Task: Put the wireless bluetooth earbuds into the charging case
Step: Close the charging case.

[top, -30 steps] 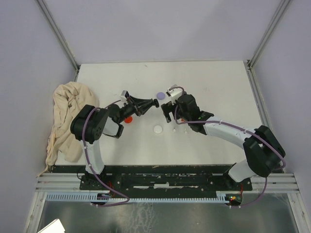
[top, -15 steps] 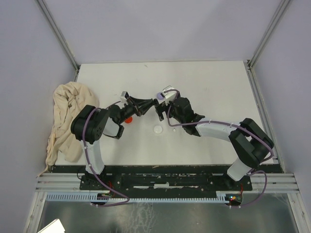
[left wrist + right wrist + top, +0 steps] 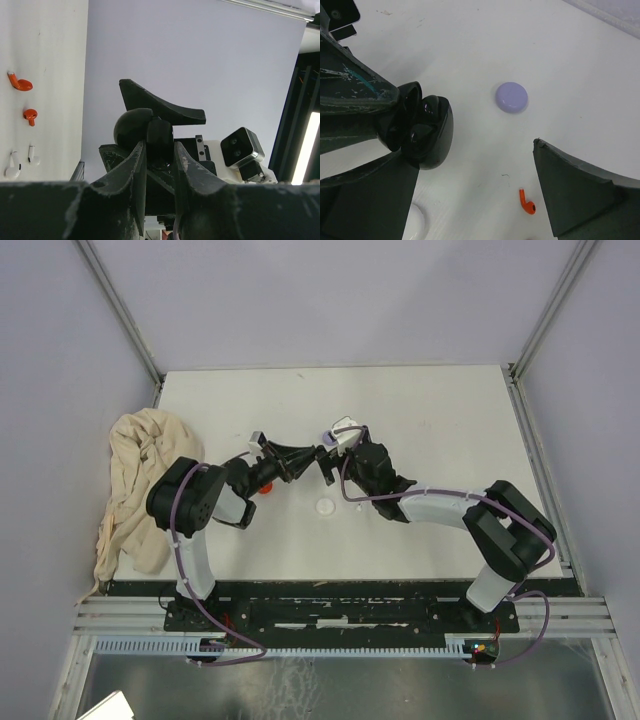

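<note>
A black charging case (image 3: 427, 132) hangs above the table with my left gripper (image 3: 159, 145) shut on it; its lid stands open, with glossy dark shapes inside. My right gripper (image 3: 475, 155) is open, one finger just below the case, nothing between the jaws. In the top view both grippers meet at mid-table, left gripper (image 3: 316, 453) against right gripper (image 3: 333, 467). A red earbud (image 3: 526, 201) lies on the table between the right fingers. The left wrist view shows two red earbuds (image 3: 20, 83) and two white earbuds (image 3: 12, 167) on the table.
A lilac round case (image 3: 511, 96) lies beyond the right gripper. A white round case (image 3: 325, 507) sits in front of the grippers, a red one (image 3: 265, 484) under the left arm. A beige cloth (image 3: 140, 490) is heaped at the table's left edge.
The right arm has swung left, bringing its open gripper up against the black case. The left gripper has kept its hold and barely moved. The lilac case is now partly covered in the top view.
</note>
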You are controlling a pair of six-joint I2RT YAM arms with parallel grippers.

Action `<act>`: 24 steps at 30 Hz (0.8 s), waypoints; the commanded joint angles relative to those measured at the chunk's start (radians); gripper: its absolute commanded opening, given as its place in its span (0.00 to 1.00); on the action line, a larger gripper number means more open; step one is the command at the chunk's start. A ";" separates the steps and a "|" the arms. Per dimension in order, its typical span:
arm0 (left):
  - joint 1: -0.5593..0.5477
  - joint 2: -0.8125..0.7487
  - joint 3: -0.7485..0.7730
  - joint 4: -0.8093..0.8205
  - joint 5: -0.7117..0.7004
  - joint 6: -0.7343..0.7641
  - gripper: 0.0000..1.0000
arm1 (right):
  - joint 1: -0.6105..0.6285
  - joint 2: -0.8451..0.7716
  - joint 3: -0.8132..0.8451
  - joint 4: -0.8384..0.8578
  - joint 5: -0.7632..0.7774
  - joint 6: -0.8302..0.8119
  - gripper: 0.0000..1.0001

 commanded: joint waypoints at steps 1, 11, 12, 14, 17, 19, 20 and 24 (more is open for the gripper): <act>-0.006 -0.044 -0.012 0.199 0.012 -0.025 0.03 | -0.003 -0.017 -0.015 0.133 0.111 -0.049 1.00; -0.005 -0.032 -0.012 0.199 0.013 -0.024 0.03 | -0.004 -0.085 -0.086 0.164 0.227 -0.102 1.00; -0.004 -0.030 -0.010 0.200 0.013 -0.023 0.03 | -0.005 -0.099 -0.098 0.162 0.235 -0.103 0.99; -0.003 -0.020 0.000 0.198 0.017 -0.017 0.03 | -0.006 -0.130 -0.107 0.094 0.245 -0.079 1.00; 0.009 0.025 0.045 0.148 0.039 0.030 0.03 | -0.022 -0.154 -0.063 -0.101 0.278 0.049 1.00; 0.023 0.054 0.088 0.072 0.053 0.090 0.03 | -0.039 -0.148 0.004 -0.262 0.236 0.077 1.00; 0.029 0.065 0.108 0.032 0.055 0.119 0.03 | -0.046 -0.145 0.037 -0.322 0.234 0.093 1.00; 0.049 0.071 0.199 -0.253 0.047 0.333 0.03 | -0.052 -0.155 0.081 -0.424 0.231 0.122 0.99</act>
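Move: The left hand already holds the black charging case at its fingertips, about 1 cm ahead and 1 cm to the right of its hand point, with the lid open. From the wide-open right hand the case lies some 4 cm left and 2 cm back, at nearly the same height, beside its left finger. Below on the table, about 12 cm lower, the purple case lies 5 cm ahead and 1 cm left, the nearer red earbud 4 cm back and 6 cm right, and the white case 12 cm back and 2 cm left. With its left finger at the black case's open lid, the right hand eases away to its right, slowly at first and then faster, about 7 cm in all; it turns some 15 degrees clockwise, its fingers stay wide open, and it ends clear of the case. The left hand keeps its pinch on the case and holds nearly still until late, then pushes about 2.5 cm forward and sinks about 1 cm, carrying the case with it. ##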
